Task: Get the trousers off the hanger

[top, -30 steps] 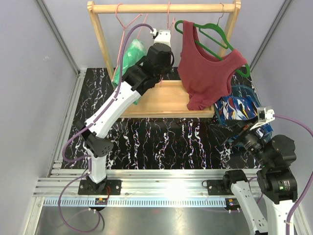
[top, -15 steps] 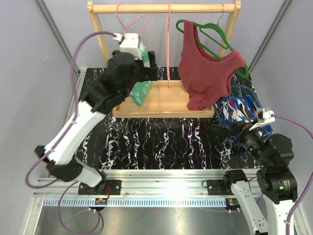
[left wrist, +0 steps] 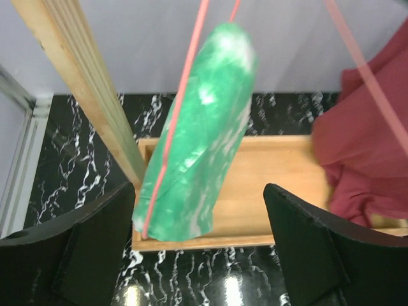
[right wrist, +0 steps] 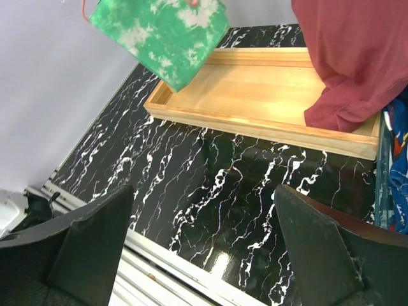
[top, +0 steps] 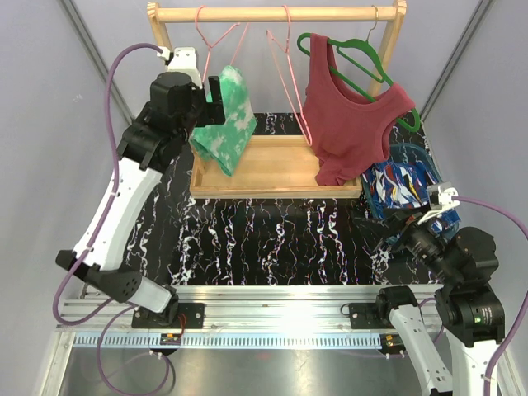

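Note:
The green-and-white tie-dye trousers (top: pixel 224 124) hang on a pink hanger (top: pixel 216 37) at the left end of the wooden rail. They also show in the left wrist view (left wrist: pixel 201 134) and the right wrist view (right wrist: pixel 162 35). My left gripper (top: pixel 214 95) is open just left of them, and in its own view (left wrist: pixel 199 191) they hang ahead between the fingers, untouched. The blue printed trousers (top: pixel 403 186) lie on the table at the right, seen at the edge of the right wrist view (right wrist: pixel 398 162). My right gripper (top: pixel 394 235) is open and empty in front of them (right wrist: pixel 204 190).
A second pink hanger (top: pixel 290 78) hangs empty and tilted at mid-rail. A dark red tank top (top: pixel 351 124) hangs on a green hanger (top: pixel 363 58). A wooden tray base (top: pixel 272 169) sits under the rack. Grey walls close both sides.
My left arm has swung from the middle of the rail to the left end. The green trousers now hang spread out, and the empty pink hanger has swung. The right arm has barely moved.

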Robot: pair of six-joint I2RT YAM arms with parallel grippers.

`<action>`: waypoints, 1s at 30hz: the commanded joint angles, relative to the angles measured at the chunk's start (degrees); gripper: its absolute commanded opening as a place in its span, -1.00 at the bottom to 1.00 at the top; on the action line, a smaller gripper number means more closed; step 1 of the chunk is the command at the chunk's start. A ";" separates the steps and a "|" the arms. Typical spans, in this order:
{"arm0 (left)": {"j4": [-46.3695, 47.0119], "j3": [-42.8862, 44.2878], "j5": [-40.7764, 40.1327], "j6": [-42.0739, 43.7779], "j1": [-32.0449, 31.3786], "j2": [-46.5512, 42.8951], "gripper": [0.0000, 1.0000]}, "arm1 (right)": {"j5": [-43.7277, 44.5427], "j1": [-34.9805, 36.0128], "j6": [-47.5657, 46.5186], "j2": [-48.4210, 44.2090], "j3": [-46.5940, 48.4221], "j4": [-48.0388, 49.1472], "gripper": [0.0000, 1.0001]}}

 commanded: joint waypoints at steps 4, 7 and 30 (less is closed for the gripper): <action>-0.76 0.77 13.18 1.95 7.76 4.47 0.44 | -3.72 -0.17 -1.73 0.44 1.98 -0.20 0.99; -0.85 2.43 14.24 2.47 8.82 7.37 0.23 | -4.59 -0.17 -1.73 0.53 1.89 -0.11 0.99; -8.13 15.78 17.06 -3.49 9.44 8.78 -1.00 | -9.42 -0.17 -1.47 0.61 2.15 2.26 0.99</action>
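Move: The near side of the pink hanger holding the green trousers lies about 7 cm ahead of the left hand, roughly 1 cm to its left and 8 cm below. The trousers themselves hang some 9 cm ahead, straight in line and 11 cm lower; the rack's wooden post stands about 10 cm ahead and 9 cm left, and the empty pink hanger 4 cm ahead and 16 cm right. From the right hand the trousers' hanger is roughly 30 cm ahead, 32 cm left, at about its height. Down and forward together, the left hand swoops about 8 cm lower and 6 cm farther out onto the trousers' pink hanger, its wrist tipping some 15 degrees downward. On the way the wide-open fingers shut completely, pinching the hanger's thin side in front of the green cloth; still gripping it, the hand then eases back and up a centimetre or so. ##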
